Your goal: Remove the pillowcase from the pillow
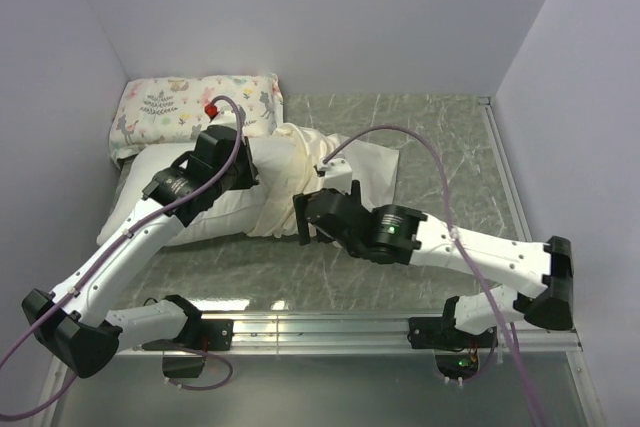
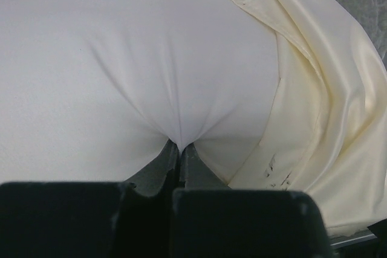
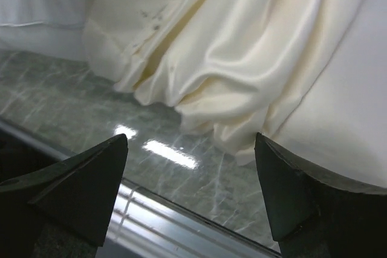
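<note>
The plump white pillow [image 1: 145, 172] lies across the left half of the table. The cream pillowcase [image 1: 305, 152] is bunched in folds round its right part. My left gripper [image 1: 252, 175] rests on top of the pillow. In the left wrist view that gripper [image 2: 180, 147] is shut on a pinch of the white pillow [image 2: 121, 58] cloth, with the pillowcase [image 2: 329, 107] rucked up to the right. My right gripper [image 1: 300, 219] stands open at the pillow's near side. In the right wrist view it [image 3: 190, 149] holds nothing, just short of the crumpled pillowcase [image 3: 242, 58] edge.
A smaller printed pillow [image 1: 195, 102] lies at the back left against the wall. The green marbled tabletop [image 1: 445, 147] runs to the right. An aluminium rail [image 1: 330, 327] borders the near edge. Walls close in on three sides.
</note>
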You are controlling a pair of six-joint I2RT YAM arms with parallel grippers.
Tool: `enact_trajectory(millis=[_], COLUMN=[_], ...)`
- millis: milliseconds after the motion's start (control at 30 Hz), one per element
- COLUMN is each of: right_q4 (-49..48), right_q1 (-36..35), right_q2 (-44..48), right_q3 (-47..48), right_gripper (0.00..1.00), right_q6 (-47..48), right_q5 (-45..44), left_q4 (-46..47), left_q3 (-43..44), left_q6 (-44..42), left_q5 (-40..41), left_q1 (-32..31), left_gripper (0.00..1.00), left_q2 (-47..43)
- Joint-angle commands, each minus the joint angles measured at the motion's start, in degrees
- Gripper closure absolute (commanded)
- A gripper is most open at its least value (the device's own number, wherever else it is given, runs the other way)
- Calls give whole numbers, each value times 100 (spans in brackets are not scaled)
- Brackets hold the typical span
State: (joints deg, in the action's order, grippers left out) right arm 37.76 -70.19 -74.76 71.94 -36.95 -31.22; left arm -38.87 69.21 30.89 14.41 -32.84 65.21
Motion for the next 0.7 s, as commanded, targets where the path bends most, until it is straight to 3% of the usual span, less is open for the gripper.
enact_trajectory(millis=[0,133,233,300,367,467,667], right_q4=[311,153,21,117,249,163,170], right_q1=[198,462,568,594,682,1401,3247], right_q2=[-407,-417,-434,-452,-330,309,1471], right_q3=[338,417,539,619,672,331,-233], right_gripper=[8,20,47,70,80,90,96], right_q6=[-278,-129,39,91,109,284,688], right_q5=[-841,-868,-710,-771,-841,-465,-16], left_q4=[548,460,442,424,328,135,64], left_q3=[268,409,523,602,664,857,1209], left_q6=[57,22,-4,-40,-136,-250,-382], left_q5=[53,9,-105,-123,-18,421,343], left_q1=[-56,-47,-47,-56,-47,-21,603], left_gripper=[100,100,100,100,100,100,100], left_q2=[-210,-316,-351,-342,-351,-412,-632])
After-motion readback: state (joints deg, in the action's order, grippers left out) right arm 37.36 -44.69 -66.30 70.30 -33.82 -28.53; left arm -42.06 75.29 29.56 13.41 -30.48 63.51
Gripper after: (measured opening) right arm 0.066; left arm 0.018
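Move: The right hand, open, is just short of the bunched near folds of the pillowcase: about 4 cm ahead, 1 cm to its right and 3 cm lower. The pillowcase's flat loose end lies some 9 cm ahead and 11 cm right; the white pillow's middle is roughly 28 cm left and 2 cm ahead. From the left hand, already pinching that pillow, the folds are about 17 cm right and level with it, a little lower. Dip the right gripper about 4 cm forward and a little down into the bunched folds and close on them. Then haul the pillowcase right, some 10 cm, also forward and up, turning the wrist clockwise by roughly 20 degrees overall. Keep the left fingers shut on the pillow, near its covered end, holding almost still until the right hand pulls, then lift about 4 cm. ##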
